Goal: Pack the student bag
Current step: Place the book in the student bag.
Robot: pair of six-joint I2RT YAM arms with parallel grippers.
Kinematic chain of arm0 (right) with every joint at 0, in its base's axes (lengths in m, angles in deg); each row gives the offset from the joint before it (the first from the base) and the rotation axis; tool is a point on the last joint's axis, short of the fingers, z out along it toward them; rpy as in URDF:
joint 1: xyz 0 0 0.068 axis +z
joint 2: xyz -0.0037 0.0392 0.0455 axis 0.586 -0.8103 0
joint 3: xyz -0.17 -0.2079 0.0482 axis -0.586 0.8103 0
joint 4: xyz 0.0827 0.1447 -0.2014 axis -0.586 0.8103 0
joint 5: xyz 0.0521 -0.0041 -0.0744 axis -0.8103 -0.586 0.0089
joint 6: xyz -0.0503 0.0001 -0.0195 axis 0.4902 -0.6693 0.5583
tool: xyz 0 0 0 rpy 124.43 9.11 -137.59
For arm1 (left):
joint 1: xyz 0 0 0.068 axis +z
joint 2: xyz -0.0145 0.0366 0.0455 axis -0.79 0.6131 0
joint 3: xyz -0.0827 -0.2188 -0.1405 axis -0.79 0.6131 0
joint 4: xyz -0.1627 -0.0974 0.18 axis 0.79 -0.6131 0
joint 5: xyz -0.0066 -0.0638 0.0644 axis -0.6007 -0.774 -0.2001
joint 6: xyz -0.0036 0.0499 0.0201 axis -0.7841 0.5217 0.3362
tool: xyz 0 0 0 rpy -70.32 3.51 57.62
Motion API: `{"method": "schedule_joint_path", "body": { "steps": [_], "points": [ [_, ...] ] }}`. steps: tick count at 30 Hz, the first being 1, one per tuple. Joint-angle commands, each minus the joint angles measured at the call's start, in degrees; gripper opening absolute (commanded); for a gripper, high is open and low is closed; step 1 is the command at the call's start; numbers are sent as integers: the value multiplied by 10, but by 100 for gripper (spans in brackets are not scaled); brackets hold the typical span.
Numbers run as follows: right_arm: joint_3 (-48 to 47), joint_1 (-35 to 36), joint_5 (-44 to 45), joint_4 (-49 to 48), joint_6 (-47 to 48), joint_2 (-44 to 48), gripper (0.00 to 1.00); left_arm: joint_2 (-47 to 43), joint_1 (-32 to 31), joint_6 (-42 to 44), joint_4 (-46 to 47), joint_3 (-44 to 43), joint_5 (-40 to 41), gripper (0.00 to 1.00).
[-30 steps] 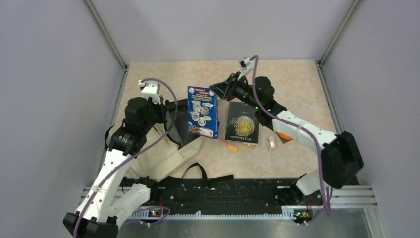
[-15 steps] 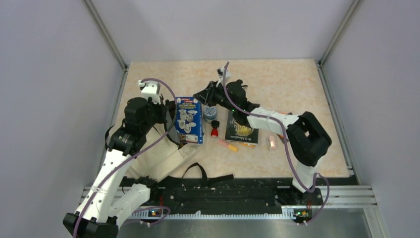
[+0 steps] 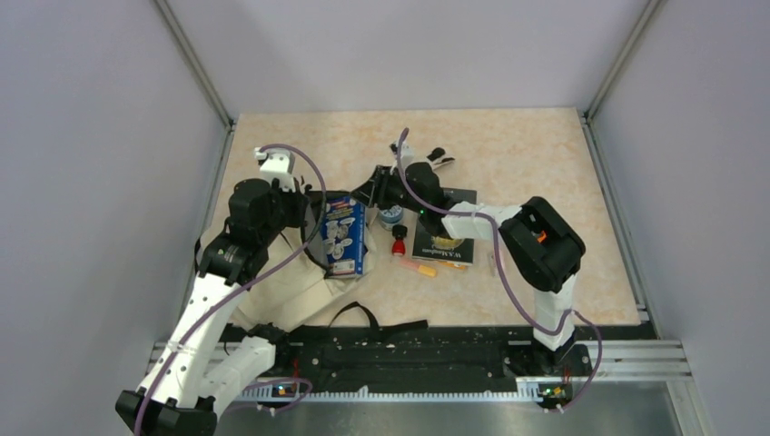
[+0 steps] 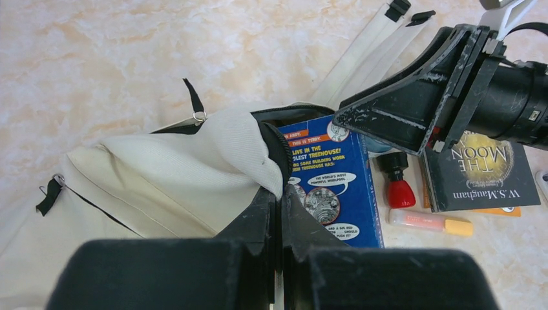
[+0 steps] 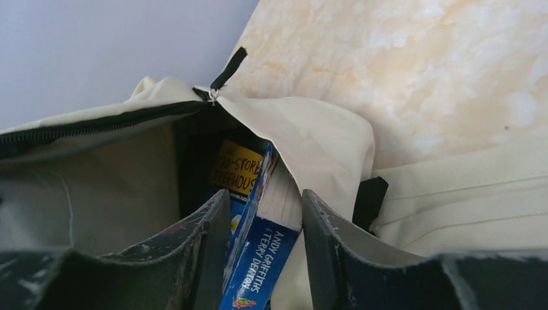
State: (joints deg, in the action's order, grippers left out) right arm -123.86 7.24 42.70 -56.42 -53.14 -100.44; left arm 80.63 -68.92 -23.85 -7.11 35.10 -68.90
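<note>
The student bag (image 3: 272,282) is a cream canvas backpack lying at the left of the table. My left gripper (image 4: 279,194) is shut on the cream edge of the bag's (image 4: 168,174) mouth and holds it up. A blue book (image 3: 343,234) stands tilted, its upper end inside that opening. In the right wrist view the blue book (image 5: 268,239) sits between the fingers of my right gripper (image 5: 262,197). Those jaws stand apart, with a gap between the left finger and the cover. The bag's dark inside (image 5: 194,155) lies just beyond.
A dark book (image 3: 445,232) lies flat right of the bag. Beside it are a red-capped black item (image 3: 397,241), an orange and yellow marker (image 3: 419,267) and a small blue and white round thing (image 3: 391,215). Shoulder straps (image 4: 381,45) trail behind the bag.
My right arm has carried the blue book leftward and down into the bag's mouth, and its jaws have widened around it. My left gripper has kept its hold.
</note>
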Motion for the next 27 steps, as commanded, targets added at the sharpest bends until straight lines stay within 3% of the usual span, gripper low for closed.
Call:
{"method": "schedule_joint_path", "body": {
  "steps": [1,9,18,20,27],
  "points": [
    [17,26,-68,-45,-23,-22,45,-10,-1,-8,57,-10,-8,0],
    [30,45,-88,-32,-43,-29,50,-7,-1,-8,57,-10,-7,0],
    [57,67,-19,21,-69,-6,55,-8,-1,-7,57,-10,-8,0],
    [65,68,0,30,-77,2,65,-8,0,-7,57,-10,-8,0],
    [101,69,59,60,-82,60,74,-9,0,-7,57,-10,-7,0]
  ]
}}
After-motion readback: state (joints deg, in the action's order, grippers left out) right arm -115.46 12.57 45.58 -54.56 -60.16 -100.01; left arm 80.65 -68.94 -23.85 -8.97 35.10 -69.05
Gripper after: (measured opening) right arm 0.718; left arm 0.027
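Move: The blue book stands slanting in the open bag, its middle about 9 cm back, 4 cm left and some 8 cm below the right hand, whose part-open fingers are at its upper end. The blue tin stands some 7 cm to that hand's right and 3 cm back, the red bottle about 9 cm right and 8 cm back, both near table height. From the left hand, the book lies about 7 cm right, 2 cm back and 17 cm down. The blue book is let go at its upper end as the right hand draws back and down in equal parts, about 9 cm in all, bowing a little left midway and coming back. Its fingers spread from under half to nearly three-quarters open and the hand tilts some 10 degrees; the left hand stays put, still pinching the bag's mouth edge. ##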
